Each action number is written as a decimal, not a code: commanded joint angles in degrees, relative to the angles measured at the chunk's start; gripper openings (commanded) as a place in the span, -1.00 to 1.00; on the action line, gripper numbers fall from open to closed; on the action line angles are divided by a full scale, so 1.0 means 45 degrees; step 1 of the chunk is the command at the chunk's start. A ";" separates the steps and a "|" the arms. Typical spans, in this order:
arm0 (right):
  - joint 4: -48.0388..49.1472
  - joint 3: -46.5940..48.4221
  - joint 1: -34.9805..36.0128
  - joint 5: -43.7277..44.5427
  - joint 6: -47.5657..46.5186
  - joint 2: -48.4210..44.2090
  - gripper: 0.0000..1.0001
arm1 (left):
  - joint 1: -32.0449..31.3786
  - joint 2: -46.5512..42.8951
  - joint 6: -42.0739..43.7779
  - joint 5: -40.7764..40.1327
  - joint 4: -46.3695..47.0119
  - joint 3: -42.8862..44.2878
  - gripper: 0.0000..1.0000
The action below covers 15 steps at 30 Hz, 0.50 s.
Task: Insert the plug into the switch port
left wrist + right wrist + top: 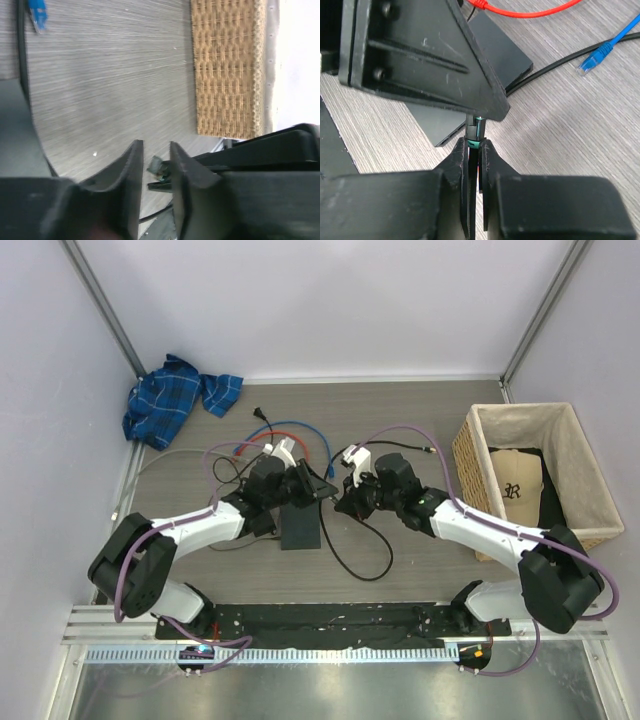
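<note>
My right gripper (476, 145) is shut on the plug (475, 131), a small black plug with a teal band that sticks out past its tips. The plug's far end (159, 167) sits in the narrow gap between the tips of my left gripper (156, 150), whose jaws stand a little apart. One left finger (420, 60) hides that end in the right wrist view. The flat dark grey box (300, 528) lies on the table below my left gripper. Its slotted edge (447, 134) shows, but I cannot pick out the switch port.
A wicker basket (530, 475) holding a tan cap stands at the right. A blue plaid cloth (175, 400) lies at the back left. Red (530, 11), blue (592, 60) and black (350, 560) cables trail around the box.
</note>
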 commanded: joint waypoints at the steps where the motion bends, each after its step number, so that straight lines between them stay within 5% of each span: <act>1: 0.0906 -0.0327 0.0068 -0.0216 0.0330 -0.0709 -0.97 | 0.0091 0.0076 -0.0333 0.0160 0.0622 0.0303 -0.68; 4: 0.1355 -0.0503 0.0068 -0.0119 0.0739 -0.0885 -0.91 | 0.0091 -0.0022 -0.0723 0.0044 0.0622 0.0011 -0.99; 15: 0.3328 -0.1207 0.0068 0.0819 0.0938 -0.2018 -0.15 | 0.0091 -0.0373 -0.3164 -0.0582 0.0486 -0.0556 -1.00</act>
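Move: The right hand still pinches the black cable just behind the plug's teal band. The plug pokes out about 1 cm ahead and 1 cm left of that hand, roughly 2 cm back from the left hand, 1 cm to its left and 1 cm below, by its half-open fingers. From the left hand the switch lies some 5 cm back, 7 cm left and 13 cm down; the blue cable's plug lies about 4 cm ahead, straight out, 14 cm down. Almost in place, the left hand shuts its fingers onto the plug's end and pinches it, lifting barely 1 cm and settling back while it rolls about 10 degrees. Once that grip is closed, the right fingers spread, let go of the cable and rise about 2.5 cm, up and away from the switch. ##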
